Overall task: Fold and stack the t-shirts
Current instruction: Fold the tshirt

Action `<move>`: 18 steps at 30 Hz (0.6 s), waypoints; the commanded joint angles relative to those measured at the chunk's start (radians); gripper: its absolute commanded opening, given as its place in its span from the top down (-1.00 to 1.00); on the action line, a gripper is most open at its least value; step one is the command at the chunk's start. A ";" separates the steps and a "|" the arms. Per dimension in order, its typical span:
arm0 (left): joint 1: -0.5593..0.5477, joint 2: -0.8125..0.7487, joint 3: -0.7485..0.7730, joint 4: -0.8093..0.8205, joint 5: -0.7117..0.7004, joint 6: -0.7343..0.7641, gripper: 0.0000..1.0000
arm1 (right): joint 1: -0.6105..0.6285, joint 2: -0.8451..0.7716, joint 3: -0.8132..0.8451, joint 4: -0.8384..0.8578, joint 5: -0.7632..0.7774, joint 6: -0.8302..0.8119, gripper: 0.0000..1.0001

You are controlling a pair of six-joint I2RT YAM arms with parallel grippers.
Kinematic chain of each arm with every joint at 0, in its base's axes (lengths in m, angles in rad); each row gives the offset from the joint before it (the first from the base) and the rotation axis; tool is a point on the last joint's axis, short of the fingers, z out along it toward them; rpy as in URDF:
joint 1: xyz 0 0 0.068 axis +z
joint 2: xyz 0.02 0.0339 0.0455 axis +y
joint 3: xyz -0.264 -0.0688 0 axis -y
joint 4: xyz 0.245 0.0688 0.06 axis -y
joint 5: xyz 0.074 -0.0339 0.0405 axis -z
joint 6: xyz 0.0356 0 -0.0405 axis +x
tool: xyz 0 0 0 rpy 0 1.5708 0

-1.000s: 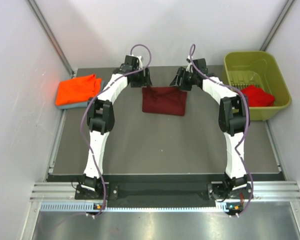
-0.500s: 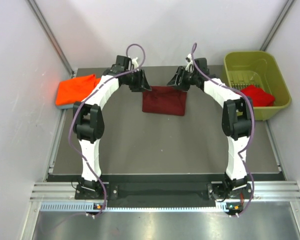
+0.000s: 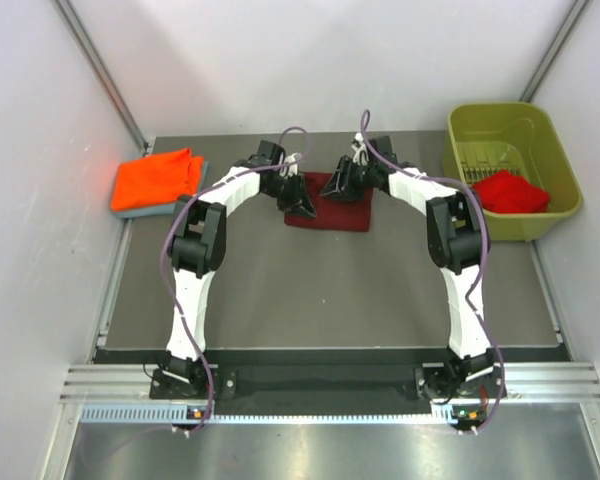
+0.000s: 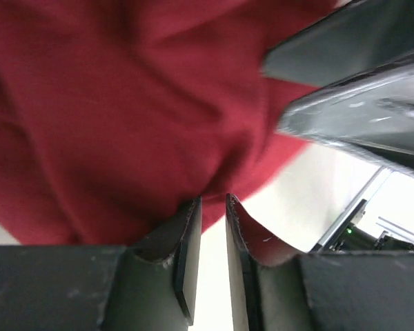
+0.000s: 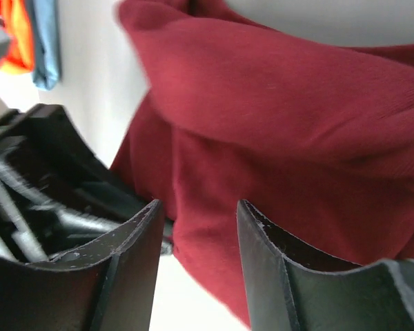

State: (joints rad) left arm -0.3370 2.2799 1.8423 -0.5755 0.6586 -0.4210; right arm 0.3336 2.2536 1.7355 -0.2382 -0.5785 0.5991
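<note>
A folded dark maroon t-shirt lies at the back middle of the table. Both grippers are down on its middle. My left gripper is at its left part. In the left wrist view its jaws stand a narrow gap apart, with the maroon cloth just at the tips. My right gripper is open, with a bulging fold of maroon cloth between and beyond its fingers. An orange t-shirt lies on a grey-blue one at the back left. A red t-shirt lies in the bin.
The olive-green plastic bin stands at the back right, against the right wall. White walls close in the table on three sides. The two gripper heads are close together, the right one showing in the left wrist view.
Both grippers have swung inward from the shirt's back corners and come down onto its middle. The left jaws have narrowed a lot, the right ones slightly. The cloth is now bunched there.
</note>
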 commanded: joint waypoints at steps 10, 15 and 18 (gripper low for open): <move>0.012 0.036 -0.051 0.019 -0.047 0.001 0.54 | -0.007 0.194 0.312 0.079 0.055 0.044 0.10; 0.012 0.026 -0.071 0.008 -0.070 0.019 0.55 | -0.015 0.239 0.389 0.102 0.107 0.045 0.14; 0.012 0.012 -0.075 0.003 -0.077 0.021 0.56 | -0.022 0.253 0.407 0.099 0.120 0.033 0.13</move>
State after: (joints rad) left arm -0.3233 2.3192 1.8030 -0.5476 0.6540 -0.4328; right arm 0.3264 2.4908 2.0842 -0.2016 -0.5095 0.6403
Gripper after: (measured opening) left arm 0.224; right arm 0.435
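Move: The folded dark-red t-shirt lies beneath both grippers. Its middle is about 3 cm back of the right hand, level with it sideways and some 4 cm below; from the left hand it is about 3 cm ahead, 6 cm right and 4 cm below. The orange shirt stack is roughly 36 cm left of the left hand and 9 cm farther out. The green bin is about 44 cm right of the right hand and 5 cm farther out. Left fingers press down about 3 cm on the near-left part of the folded t-shirt and stay there, almost still. The right hand, its part-open fingers touching the cloth, dips some 2 cm, then sweeps about 8 cm forward across the shirt to its far edge, coming back up as it goes, its fingers tipping slightly upward. ##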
